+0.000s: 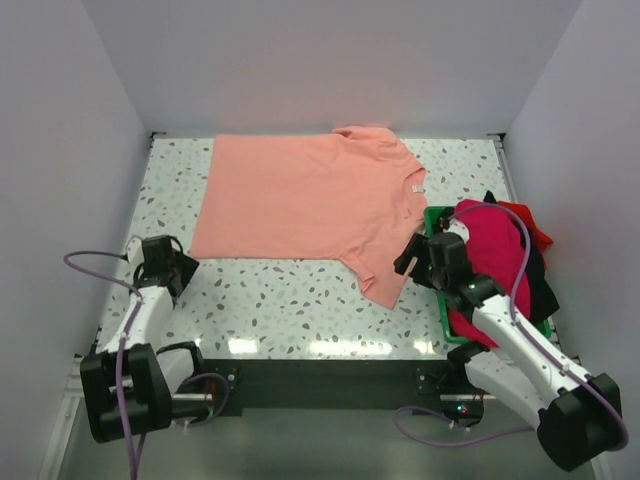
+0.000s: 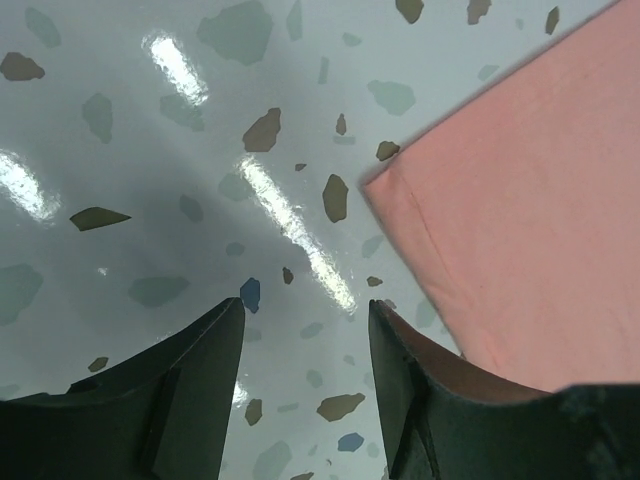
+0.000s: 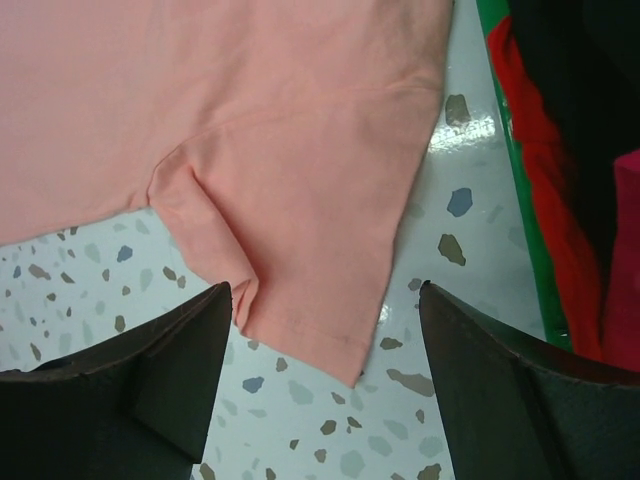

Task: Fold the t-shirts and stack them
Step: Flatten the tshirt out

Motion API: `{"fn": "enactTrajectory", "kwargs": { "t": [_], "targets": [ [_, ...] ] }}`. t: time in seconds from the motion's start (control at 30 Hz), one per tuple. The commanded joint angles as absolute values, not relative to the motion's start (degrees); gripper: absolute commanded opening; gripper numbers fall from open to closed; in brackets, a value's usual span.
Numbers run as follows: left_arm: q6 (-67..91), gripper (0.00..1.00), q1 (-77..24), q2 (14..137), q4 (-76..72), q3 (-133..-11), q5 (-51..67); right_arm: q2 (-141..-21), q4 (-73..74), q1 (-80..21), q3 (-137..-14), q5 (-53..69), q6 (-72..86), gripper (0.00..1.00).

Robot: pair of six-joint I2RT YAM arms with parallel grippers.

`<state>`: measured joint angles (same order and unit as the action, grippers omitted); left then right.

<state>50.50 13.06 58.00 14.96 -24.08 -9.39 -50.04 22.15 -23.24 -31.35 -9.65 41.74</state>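
Observation:
A salmon-pink t-shirt lies spread flat across the back half of the table. Its near-left corner lies just right of my left gripper, which is open over bare tabletop. My right gripper is open above the shirt's right sleeve, whose hem lies on the table beneath the fingertips, not gripped. A magenta t-shirt, a red one and a black one are heaped at the right, beside my right arm.
A green plastic tray holds the heaped shirts at the right edge; its rim runs close to my right gripper. White walls enclose the speckled table on three sides.

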Motion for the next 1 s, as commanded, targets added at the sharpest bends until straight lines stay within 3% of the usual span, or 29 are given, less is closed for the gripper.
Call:
{"fn": "enactTrajectory", "kwargs": {
  "t": [0.0, 0.4, 0.97],
  "targets": [
    [52.5, 0.58, 13.4, 62.3, 9.6, -25.7, -9.7, -52.7, 20.8, -23.5, -32.4, -14.3, 40.7, 0.78],
    [53.5, 0.58, 13.2, 70.8, 8.3, -31.5, -10.3, -74.1, 22.3, -21.7, -46.7, -27.7, 38.5, 0.74],
    [52.4, 0.59, 13.2, 74.8, 9.5, -34.4, -10.4, -74.7, 21.8, -8.0, -42.8, -26.0, 34.2, 0.74]
  ]
}}
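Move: For the left hand, the t-shirt's near left corner is about 5 cm ahead, 2 cm right and 4 cm below. The right hand's likely aim, the t-shirt's shoulder edge, is roughly 14 cm ahead, 4 cm right and 10 cm down. The sleeve lies about 1 cm ahead and 4 cm left of the right hand, also 10 cm down; the green bin's middle is some 18 cm right, 1 cm ahead and 6 cm lower. Right hand, open, swings 10 cm right and 7 forward towards shoulder edge; left eases 4 cm forward towards corner. ##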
